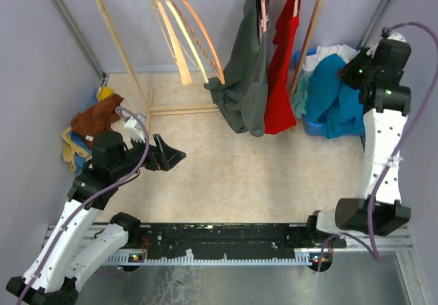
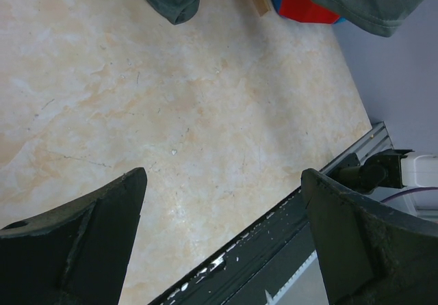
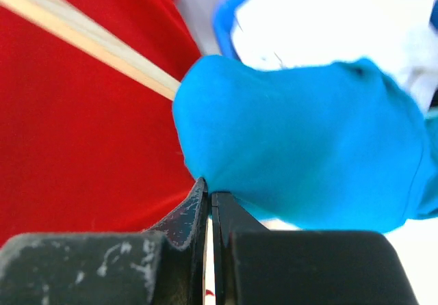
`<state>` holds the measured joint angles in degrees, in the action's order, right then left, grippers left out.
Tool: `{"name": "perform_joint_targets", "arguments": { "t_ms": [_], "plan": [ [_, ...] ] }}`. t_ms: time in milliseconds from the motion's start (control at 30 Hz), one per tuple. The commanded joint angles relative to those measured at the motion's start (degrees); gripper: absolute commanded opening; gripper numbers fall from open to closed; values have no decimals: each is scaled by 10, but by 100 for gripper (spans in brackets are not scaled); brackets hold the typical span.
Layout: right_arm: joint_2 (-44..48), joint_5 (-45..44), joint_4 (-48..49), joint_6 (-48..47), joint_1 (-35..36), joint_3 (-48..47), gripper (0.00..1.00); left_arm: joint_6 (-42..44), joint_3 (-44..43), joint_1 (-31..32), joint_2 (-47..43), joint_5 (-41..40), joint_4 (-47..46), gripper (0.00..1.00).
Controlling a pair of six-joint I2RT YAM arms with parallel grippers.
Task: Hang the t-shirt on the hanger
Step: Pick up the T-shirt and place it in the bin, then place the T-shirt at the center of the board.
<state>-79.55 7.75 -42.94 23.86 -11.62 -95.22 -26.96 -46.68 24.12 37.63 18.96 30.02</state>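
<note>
The teal-blue t-shirt [image 1: 334, 93] is bunched at the far right, draped over a pile of clothes. My right gripper [image 1: 350, 76] is shut on a fold of it. In the right wrist view the fingers [image 3: 210, 197] pinch the blue cloth [image 3: 301, 134] at its lower left edge. The thin orange hanger [image 1: 203, 37] with a wavy bar hangs empty on the rail at the upper left, beside cream hangers. My left gripper [image 1: 176, 157] is open and empty above the beige floor, its jaws spread wide in the left wrist view [image 2: 222, 175].
A wooden rack [image 1: 109, 18] spans the back. A dark grey shirt [image 1: 243, 86] and a red garment [image 1: 282, 72] hang on it; the red one [image 3: 82, 127] is close left of my right gripper. Brown and yellow clothes [image 1: 96, 120] lie at left. A blue basket [image 1: 313, 124] sits under the right pile.
</note>
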Motion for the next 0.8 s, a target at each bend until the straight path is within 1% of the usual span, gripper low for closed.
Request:
{"name": "perform_joint_targets", "arguments": {
  "t_ms": [0,200,300,367,433,533,667,767],
  "plan": [
    [81,40,-17,18,4,-135,0,6,-35,1,-5,3,10,100],
    [94,99,-67,47,3,-306,0,16,-62,1,-8,-7,36,100],
    [91,132,-75,67,4,-381,0,19,-70,1,-13,-11,46,100],
    [91,141,-74,80,4,-408,0,21,-72,1,-19,-13,53,100],
    [92,141,-77,86,4,-415,0,21,-72,1,-27,-14,55,100],
    [104,171,-69,99,4,-389,0,21,-70,1,-35,-16,64,100],
    [172,251,21,140,4,-262,0,24,-69,1,-42,-21,75,100],
    [213,372,124,208,4,-163,0,26,-69,1,-43,-21,76,100]
  ]
}}
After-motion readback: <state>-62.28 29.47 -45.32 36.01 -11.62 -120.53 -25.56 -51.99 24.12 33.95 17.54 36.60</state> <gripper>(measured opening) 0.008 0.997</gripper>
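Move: The blue t-shirt is already pinched in the right hand, bunched over the bin, its middle some 12 cm below and 4 cm left of the fingers. The open table before the rack lies about 36 cm left, 11 back and 35 below that hand. The bin's middle is 10 cm farther out, 2 right and 25 down; the red shirt hangs 18 cm left, 6 ahead. From the left hand that open table is about 9 cm ahead, 11 right, 25 below. Up and back fast, drifting left: the right hand hauls the pinched t-shirt up off the bin, rising almost 30 cm and drawing back nearly 20, then eases down a few centimetres while still going left. Its fingers stay shut and swing from slanting down to slightly above level, some 40 degrees, turning counter-clockwise as well. The open left hand rises about 3 cm and backs off slightly. ##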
